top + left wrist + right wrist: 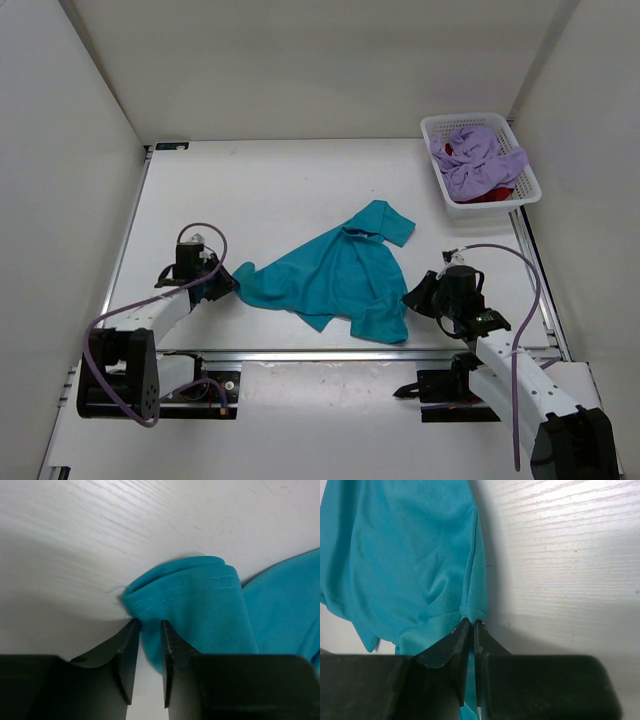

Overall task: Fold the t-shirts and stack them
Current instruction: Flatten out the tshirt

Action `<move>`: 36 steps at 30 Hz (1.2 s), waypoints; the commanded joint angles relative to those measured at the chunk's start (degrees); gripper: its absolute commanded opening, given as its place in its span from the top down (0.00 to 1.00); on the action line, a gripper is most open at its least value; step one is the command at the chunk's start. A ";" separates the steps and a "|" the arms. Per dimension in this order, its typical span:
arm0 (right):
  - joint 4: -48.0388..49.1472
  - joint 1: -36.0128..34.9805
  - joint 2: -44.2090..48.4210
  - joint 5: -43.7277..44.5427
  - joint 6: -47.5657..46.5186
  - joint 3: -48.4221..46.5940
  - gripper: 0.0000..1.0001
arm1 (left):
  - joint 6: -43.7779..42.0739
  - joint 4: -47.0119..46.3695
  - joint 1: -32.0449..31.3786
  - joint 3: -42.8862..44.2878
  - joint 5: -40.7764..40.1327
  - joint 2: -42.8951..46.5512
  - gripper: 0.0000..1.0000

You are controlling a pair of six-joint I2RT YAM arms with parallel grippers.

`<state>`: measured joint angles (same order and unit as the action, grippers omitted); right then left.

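The teal t-shirt (340, 275) lies crumpled and partly spread on the white table, between the two arms. My left gripper (232, 285) is at its left tip, closing on a folded hem of the teal t-shirt (200, 605), with cloth filling the gap of that left gripper (150, 624). At the lower right corner of the shirt, my right gripper (408, 297) pinches a thin edge of the teal cloth (410, 565), and the jaws of the right gripper (472, 622) stand almost together. The lavender t-shirt (480, 160) lies bunched on top of the deep red t-shirt (492, 195).
A white mesh basket (440, 125) at the back right corner holds the lavender and red shirts. White walls enclose the table on three sides. A metal rail (330, 353) runs along the near edge in front of the arm bases.
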<state>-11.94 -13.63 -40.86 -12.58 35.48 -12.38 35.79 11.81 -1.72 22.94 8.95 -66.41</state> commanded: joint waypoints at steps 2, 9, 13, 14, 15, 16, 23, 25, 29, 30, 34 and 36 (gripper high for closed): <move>3.51 -1.22 1.48 -0.86 0.64 -0.09 0.91 | 0.33 -1.53 -1.53 1.41 -4.73 -3.11 0.68; 2.98 -1.23 2.02 -1.22 0.99 0.34 0.71 | 0.86 -2.94 -0.13 1.58 -5.70 -5.13 0.95; -0.08 -1.58 3.50 0.00 1.25 -0.36 0.58 | 1.56 -3.46 -0.39 2.19 -6.93 -4.08 1.00; -2.36 -2.10 4.29 0.79 1.17 -0.45 0.55 | 1.21 -3.46 -0.39 2.11 -7.02 -3.21 1.00; -4.03 -2.45 4.73 1.58 1.25 -1.49 0.53 | 1.12 -2.68 -0.83 2.55 -7.54 -2.15 1.00; -6.84 -3.15 5.87 3.07 1.78 -2.72 0.53 | 0.78 -1.89 -1.27 3.16 -7.54 -1.53 1.00; -24.58 -13.79 6.51 15.10 7.48 -12.03 0.54 | -3.27 5.13 -4.96 6.59 -8.86 8.04 1.00; -26.98 -18.96 5.62 16.62 9.94 -12.66 0.55 | -3.88 6.20 -4.26 6.07 -8.17 9.98 1.00; -33.21 -24.86 0.89 20.22 13.73 -15.12 0.56 | -4.67 7.17 -3.12 4.84 -4.65 12.71 1.00; -34.62 -25.74 -0.96 20.66 14.87 -15.30 0.57 | -4.68 7.52 -3.38 4.31 -3.95 13.58 1.00; -41.13 -27.93 -2.21 23.73 17.76 -17.93 0.57 | -5.73 8.84 -6.36 4.39 -4.73 14.20 1.00; -42.89 -29.00 -1.68 23.75 19.53 -18.03 0.57 | -5.47 8.40 -8.12 3.61 -4.47 13.86 1.00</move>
<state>-48.73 -41.06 -43.72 7.40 50.17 -27.40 31.42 19.33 -7.70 27.49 3.46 -53.32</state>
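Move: The t-shirt's folded left end lies right at my left fingertips, about 2 cm ahead and 1 cm to the right; its near-left corner is some 16 cm right and 9 cm back. For my right hand, still holding the shirt's side edge, the near-right corner lies about 10 cm straight back and 3 cm lower. The metal rail runs some 3 cm behind that corner, and the far sleeve sits roughly 17 cm ahead and 1 cm left of this hand. My left hand slips about 2 cm forward onto the shirt's left end, shuts on the cloth and lifts it some 6 cm, fingers tilting outward a little. Meanwhile my right fingers open halfway and let go of the side edge; that hand rises slightly, then draws back about 9 cm and sinks over the near-right corner, tipping to point more steeply down, fingers open. ##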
